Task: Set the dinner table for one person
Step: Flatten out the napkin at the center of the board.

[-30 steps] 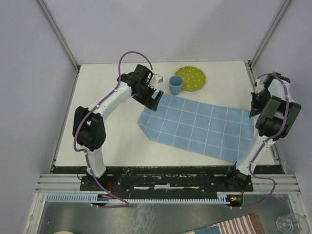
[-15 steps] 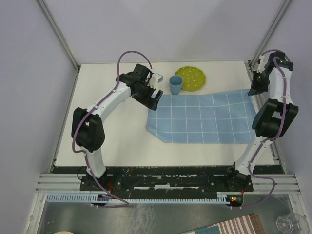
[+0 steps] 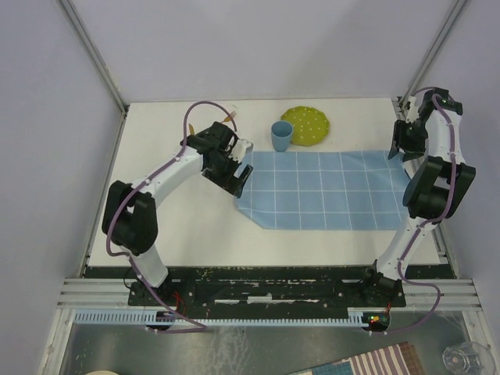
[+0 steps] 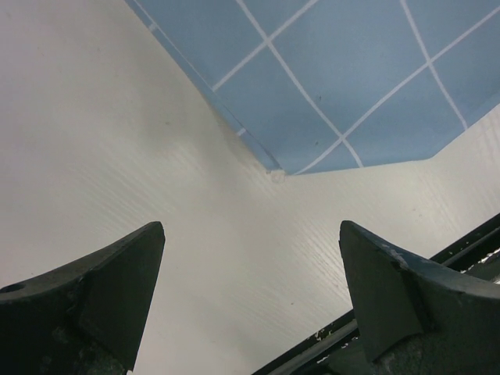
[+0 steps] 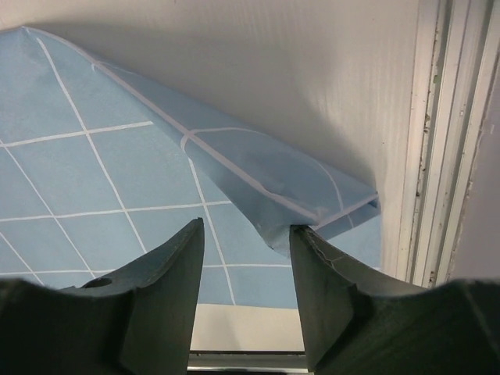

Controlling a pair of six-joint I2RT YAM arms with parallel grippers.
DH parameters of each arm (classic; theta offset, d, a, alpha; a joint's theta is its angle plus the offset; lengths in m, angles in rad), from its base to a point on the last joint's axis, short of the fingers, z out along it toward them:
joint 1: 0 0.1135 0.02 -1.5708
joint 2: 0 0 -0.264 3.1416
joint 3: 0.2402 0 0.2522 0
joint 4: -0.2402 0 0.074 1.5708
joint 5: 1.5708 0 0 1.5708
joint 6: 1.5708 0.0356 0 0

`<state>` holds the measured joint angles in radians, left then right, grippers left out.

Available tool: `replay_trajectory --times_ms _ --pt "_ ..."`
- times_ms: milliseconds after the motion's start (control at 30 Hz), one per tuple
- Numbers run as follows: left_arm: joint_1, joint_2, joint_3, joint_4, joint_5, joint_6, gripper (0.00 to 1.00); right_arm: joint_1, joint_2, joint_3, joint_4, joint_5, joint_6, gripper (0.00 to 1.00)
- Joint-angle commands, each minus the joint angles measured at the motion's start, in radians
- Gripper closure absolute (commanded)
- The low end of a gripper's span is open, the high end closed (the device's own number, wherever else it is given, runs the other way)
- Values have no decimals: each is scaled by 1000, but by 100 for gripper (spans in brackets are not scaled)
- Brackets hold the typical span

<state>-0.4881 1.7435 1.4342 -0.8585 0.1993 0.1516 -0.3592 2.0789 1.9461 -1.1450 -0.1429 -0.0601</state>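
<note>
A light-blue cloth (image 3: 324, 191) with a white grid lies spread on the white dinner table (image 3: 180, 223). My right gripper (image 3: 401, 148) hovers over its far right corner. In the right wrist view that corner (image 5: 281, 195) is folded over on itself and rests against my right gripper's (image 5: 246, 228) one fingertip (image 5: 301, 234); the jaws stand open and clamp nothing. My left gripper (image 3: 239, 176) is wide open a hand's width above the table at the cloth's left edge. Its wrist view shows a cloth corner (image 4: 275, 173) ahead of the left gripper (image 4: 251, 228), apart from it.
A blue cup (image 3: 281, 135) stands upright just beyond the cloth's far edge, with a green dotted plate (image 3: 306, 125) to its right. A small tan item (image 3: 232, 117) peeks out behind the left arm. The frame rail (image 5: 437, 141) runs along the table's right edge, close to my right gripper.
My right gripper carried the cloth's right end to the far right so the cloth lies flat, then opened and let it go. The left arm drew back toward the near left.
</note>
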Motion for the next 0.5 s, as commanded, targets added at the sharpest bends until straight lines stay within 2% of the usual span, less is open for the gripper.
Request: replay_trajectory --times_ms 0,200,467 --pt "5 -70 -120 64 -12 -39 1 -3 -116 3 0 6 -22 44" --pt "4 -57 -227 123 13 -176 2 -12 -204 -60 17 15 -35 44" --pt "5 53 -148 204 7 -212 5 -51 -266 -128 -19 50 -59 45"
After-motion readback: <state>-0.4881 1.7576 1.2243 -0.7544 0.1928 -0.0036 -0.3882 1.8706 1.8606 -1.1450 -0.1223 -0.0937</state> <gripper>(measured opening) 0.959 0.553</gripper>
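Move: The napkin's folded near left corner lies some 3 cm back, 1 cm to the right and 8 cm below my open left hand. Also from that hand, the cup stands about 14 cm ahead and 12 cm right, the green plate 19 cm ahead and 20 cm right. From my right hand the folded corner is roughly 42 cm left, 12 cm back and 10 cm down; the napkin's raised far edge is right at its fingertips, 2 cm below. I sink my left hand about 6 cm down beside the napkin's folded near left corner, swinging back towards me by nearly 5 cm and then easing forward a little, fingers kept wide open and turned slightly counter-clockwise, without yet gripping the cloth. Meanwhile my right hand, already half open, comes free of the far right part of the napkin and lifts some 6 cm, drawing back a little. ##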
